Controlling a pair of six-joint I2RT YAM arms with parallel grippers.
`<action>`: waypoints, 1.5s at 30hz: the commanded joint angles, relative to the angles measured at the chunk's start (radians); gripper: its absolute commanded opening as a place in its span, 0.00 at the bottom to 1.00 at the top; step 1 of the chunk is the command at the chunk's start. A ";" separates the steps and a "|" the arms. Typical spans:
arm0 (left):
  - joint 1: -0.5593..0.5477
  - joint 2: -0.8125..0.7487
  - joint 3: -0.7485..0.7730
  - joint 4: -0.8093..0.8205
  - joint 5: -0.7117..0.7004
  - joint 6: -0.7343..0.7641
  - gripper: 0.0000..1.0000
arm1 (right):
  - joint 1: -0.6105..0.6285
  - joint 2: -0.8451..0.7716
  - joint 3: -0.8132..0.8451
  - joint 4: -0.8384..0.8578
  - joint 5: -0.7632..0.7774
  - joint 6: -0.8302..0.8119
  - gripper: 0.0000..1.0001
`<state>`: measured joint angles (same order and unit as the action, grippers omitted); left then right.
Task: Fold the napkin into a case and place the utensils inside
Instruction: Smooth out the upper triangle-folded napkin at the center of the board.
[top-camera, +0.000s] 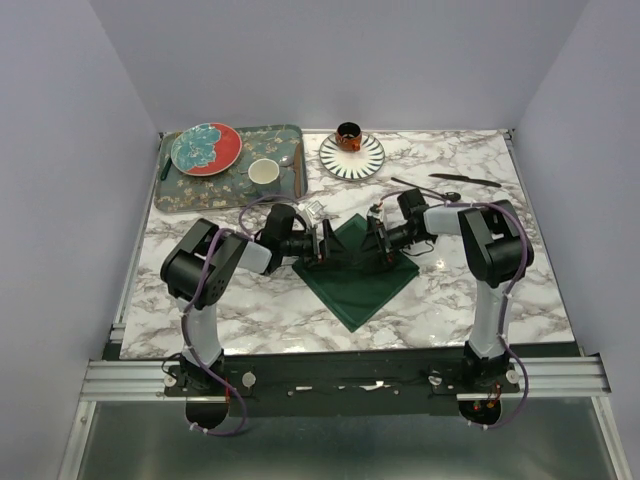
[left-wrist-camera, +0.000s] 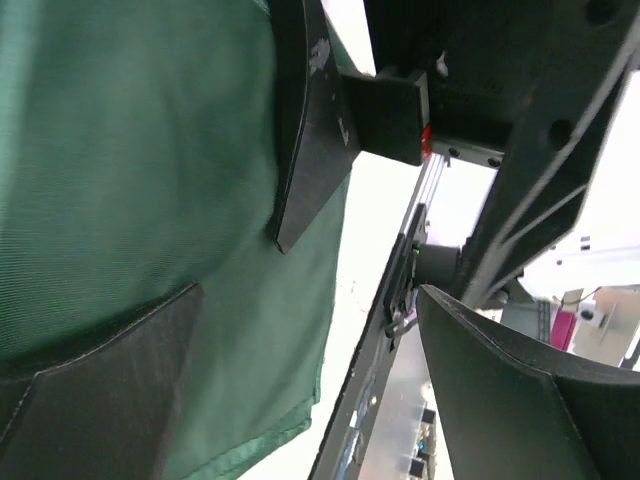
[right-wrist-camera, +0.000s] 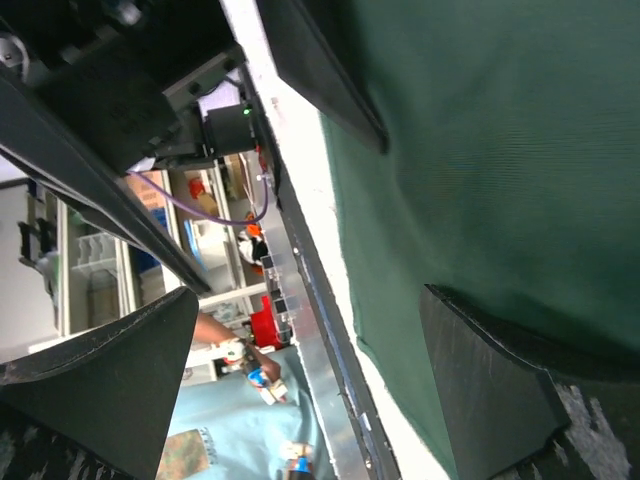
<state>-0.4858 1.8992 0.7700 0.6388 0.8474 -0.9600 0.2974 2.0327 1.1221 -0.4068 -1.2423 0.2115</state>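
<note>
The dark green napkin (top-camera: 352, 285) lies as a flat diamond in the middle of the marble table; no case is in view. My left gripper (top-camera: 322, 245) hangs over its left upper edge and my right gripper (top-camera: 378, 243) over its right upper edge, facing each other. Both are open wide and hold nothing. In the left wrist view the napkin (left-wrist-camera: 150, 150) lies under the lower finger of the left gripper (left-wrist-camera: 320, 400). In the right wrist view the napkin (right-wrist-camera: 500, 150) lies under one finger of the right gripper (right-wrist-camera: 300, 390). The utensils, a black fork (top-camera: 410, 186) and knife (top-camera: 466, 180), lie at the back right.
A patterned tray (top-camera: 180, 195) at the back left carries a red and teal plate (top-camera: 206, 148), a white cup (top-camera: 263, 171) and a silver spoon (top-camera: 284, 160). A striped plate (top-camera: 365, 160) with a brown cup (top-camera: 348, 134) sits at the back centre.
</note>
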 joint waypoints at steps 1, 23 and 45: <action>0.033 0.055 -0.008 0.067 0.027 -0.028 0.99 | -0.027 0.067 -0.007 0.037 0.035 0.016 1.00; 0.142 0.026 -0.100 0.147 0.108 -0.019 0.99 | -0.106 0.107 -0.047 0.030 0.050 -0.001 1.00; -0.071 -0.646 0.026 -0.933 -0.488 1.549 0.46 | -0.081 -0.224 0.182 -0.282 0.544 -0.267 0.58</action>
<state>-0.4465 1.2991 0.8455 -0.1322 0.5137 0.1986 0.2123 1.7767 1.2366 -0.6090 -1.0058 0.0437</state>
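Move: Both open grippers hover low over the folded upper triangle of the napkin, pointing inward. Its middle lies about 9 cm to the right of the left hand and 5 cm to the left of the right hand, level with both and some 2 cm below. From the left hand, the napkin's left corner is 8 cm left and 4 cm back; its right corner is 12 cm right of the right hand and 5 cm back. The striped plate lies about 24 cm ahead of the left hand and 8 cm to its right. The wide-open hands settle the last half to one centimetre onto the napkin's upper layer and draw their fingers outward over the cloth, the left about 4 cm left towards the left corner with a slight forward drift, the right about 2 cm right and as much forward, then holding there. Both then lift clear by some 7 to 10 cm, the left swinging farther left as its wrist rolls about 65 degrees, the right going on forward and right with a tilt of some 20 degrees, and both begin closing their fingers. ##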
